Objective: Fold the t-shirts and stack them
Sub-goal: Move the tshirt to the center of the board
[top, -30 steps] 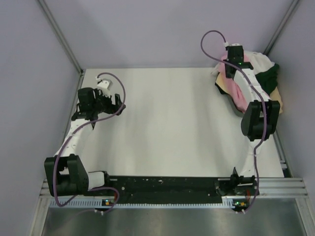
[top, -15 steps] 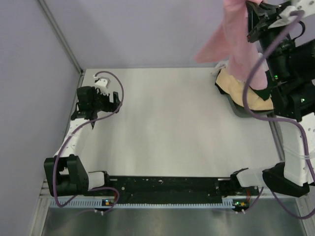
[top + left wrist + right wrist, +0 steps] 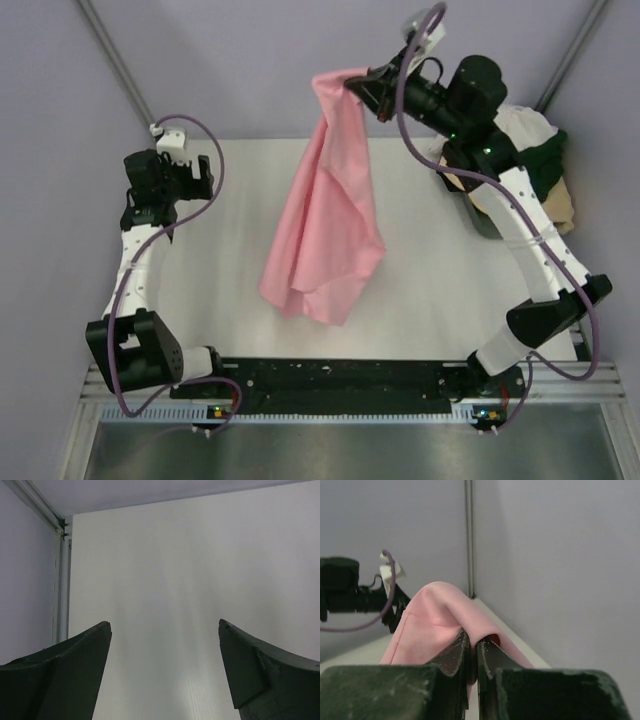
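Note:
My right gripper (image 3: 358,88) is shut on the light pink t-shirt (image 3: 330,215) and holds it high over the middle of the table, the cloth hanging down in loose folds. In the right wrist view the pink t-shirt (image 3: 435,625) drapes over my closed gripper (image 3: 474,640). A pile of the white (image 3: 525,125), dark green (image 3: 548,160) and pale tan (image 3: 560,205) t-shirts lies at the far right corner. My left gripper (image 3: 160,215) is open and empty at the far left; its view shows its fingertips (image 3: 95,640) spread over bare table.
The white table (image 3: 430,280) is closed in by grey walls with metal posts at the far corners (image 3: 120,70). The arm bases sit on a black rail (image 3: 340,380) at the near edge.
My right arm has lifted the pink t-shirt from the pile and swung it left to over the table's middle. My left arm has moved a little farther back.

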Robot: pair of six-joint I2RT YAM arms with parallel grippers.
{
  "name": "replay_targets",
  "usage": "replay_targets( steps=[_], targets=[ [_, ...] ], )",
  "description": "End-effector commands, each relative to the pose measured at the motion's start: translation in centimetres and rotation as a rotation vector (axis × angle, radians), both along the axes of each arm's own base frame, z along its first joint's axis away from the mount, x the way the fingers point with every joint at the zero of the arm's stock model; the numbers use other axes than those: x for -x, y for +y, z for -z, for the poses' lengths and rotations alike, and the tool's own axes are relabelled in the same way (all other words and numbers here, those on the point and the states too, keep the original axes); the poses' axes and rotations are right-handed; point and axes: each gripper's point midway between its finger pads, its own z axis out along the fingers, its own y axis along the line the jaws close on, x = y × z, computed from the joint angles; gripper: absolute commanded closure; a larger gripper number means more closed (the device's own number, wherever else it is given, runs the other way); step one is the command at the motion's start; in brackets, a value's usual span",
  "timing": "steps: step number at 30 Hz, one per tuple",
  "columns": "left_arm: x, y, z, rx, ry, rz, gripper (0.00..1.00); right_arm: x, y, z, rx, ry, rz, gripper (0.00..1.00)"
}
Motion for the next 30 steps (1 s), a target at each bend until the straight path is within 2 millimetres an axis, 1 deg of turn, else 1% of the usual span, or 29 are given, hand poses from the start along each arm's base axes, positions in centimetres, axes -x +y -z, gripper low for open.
replay_targets(
  steps=[1, 3, 4, 6, 7, 9, 10, 11, 12, 13, 14, 15, 17, 18, 19, 20, 21, 22, 23, 24, 25, 26, 28, 30],
  targets=[
    [0.2, -0.3, -1.2, 0.006, -0.02, 0.02, 0.09, -1.6, 1.7, 5.7, 0.142, -0.024, -0.041, 1.0],
    [0.7, -0.7, -0.7, 0.009, -0.013, 0.039, 0.1, -4.7, 1.8, 10.4, 0.201, 0.051, -0.004, 1.0],
    [0.9, -0.9, -0.3, 0.002, -0.01, 0.05, 0.1, -6.9, 1.7, 13.2, 0.219, 0.119, 0.025, 1.0],
    [1.4, -1.4, 0.4, -0.015, -0.004, 0.085, 0.11, -11.2, 0.5, 17.3, 0.216, 0.252, 0.127, 1.0],
    [1.7, -1.6, 0.8, -0.02, 0.004, 0.1, 0.12, -13.2, -0.2, 18.9, 0.199, 0.323, 0.174, 1.0],
    [2.4, -2.4, 1.6, -0.04, 0.025, 0.152, 0.14, -17.6, -2.0, 22.6, 0.165, 0.485, 0.29, 1.0],
    [2.8, -3.1, 2.0, -0.051, 0.035, 0.186, 0.15, -19.1, -3.0, 24.2, 0.163, 0.551, 0.339, 1.0],
    [3.4, -3.8, 2.6, -0.063, 0.045, 0.225, 0.16, -20.7, -3.6, 26.0, 0.171, 0.61, 0.384, 0.77],
    [3.9, -4.5, 3.2, -0.084, 0.055, 0.265, 0.17, -21.8, -4.8, 27.8, 0.194, 0.666, 0.453, 0.56],
    [4.6, -5.4, 3.9, -0.101, 0.068, 0.314, 0.18, -23.0, -5.9, 29.7, 0.219, 0.712, 0.523, 0.43],
    [5.4, -6.3, 4.8, -0.127, 0.087, 0.373, 0.18, -23.5, -7.3, 31.3, 0.254, 0.756, 0.582, 0.32],
    [6.3, -7.1, 5.8, -0.16, 0.106, 0.434, 0.18, -23.5, -8.6, 32.6, 0.285, 0.797, 0.626, 0.28],
    [8.4, -8.7, 8.1, -0.243, 0.147, 0.568, 0.18, -22.4, -10.3, 34.7, 0.364, 0.841, 0.677, 0.27],
    [9.3, -9.4, 9.3, -0.286, 0.165, 0.629, 0.18, -21.4, -10.6, 34.8, 0.385, 0.845, 0.682, 0.26],
    [10.2, -9.8, 10.4, -0.317, 0.181, 0.676, 0.19, -20.0, -11.1, 36.3, 0.423, 0.879, 0.682, 0.26],
    [11.0, -10.6, 11.6, -0.351, 0.194, 0.734, 0.19, -18.6, -11.2, 36.7, 0.447, 0.892, 0.668, 0.25],
    [11.7, -10.8, 12.7, -0.37, 0.211, 0.77, 0.2, -17.1, -11.2, 36.6, 0.471, 0.889, 0.644, 0.25],
    [12.1, -11.0, 13.4, -0.385, 0.22, 0.796, 0.23, -15.4, -10.7, 37.2, 0.515, 0.878, 0.609, 0.25],
    [12.3, -11.1, 14.0, -0.388, 0.232, 0.808, 0.25, -13.5, -9.3, 37.1, 0.551, 0.847, 0.534, 0.25],
    [12.2, -11.1, 14.2, -0.384, 0.242, 0.81, 0.28, -11.2, -8.3, 36.8, 0.599, 0.78, 0.469, 0.25],
    [12.1, -11.1, 14.4, -0.378, 0.252, 0.811, 0.29, -8.8, -6.6, 38.0, 0.655, 0.735, 0.39, 0.25],
    [12.0, -11.1, 14.5, -0.37, 0.269, 0.804, 0.3, -6.5, -5.0, 38.3, 0.707, 0.658, 0.303, 0.25],
    [11.5, -10.7, 14.3, -0.338, 0.317, 0.761, 0.29, -0.7, -1.0, 40.4, 0.806, 0.523, 0.071, 0.25],
    [11.1, -10.3, 14.3, -0.31, 0.348, 0.731, 0.28, 4.1, 1.9, 42.5, 0.864, 0.396, -0.117, 0.27]
  ],
)
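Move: The right hand holds a bunched end of the pink t-shirt high up; the shirt's middle hangs about 28 cm below it, some 6 cm back and 5 cm left. The board's center is about 10 cm ahead, straight across, 57 cm down; the shirt pile lies some 20 cm ahead, 45 cm right, 45 cm down. From the left hand the t-shirt's middle is about 33 cm right, 12 cm back, 2 cm higher. The right hand swings steeply down about 44 cm, first forward some 24 cm over the board's center, opening wide and letting go of the t-shirt still well above the board, then pulling back while the wrist tips down, ending open beside the shirt's right edge. The open left hand drops, draws back and goes right towards the shirt's left part, turning clockwise. ##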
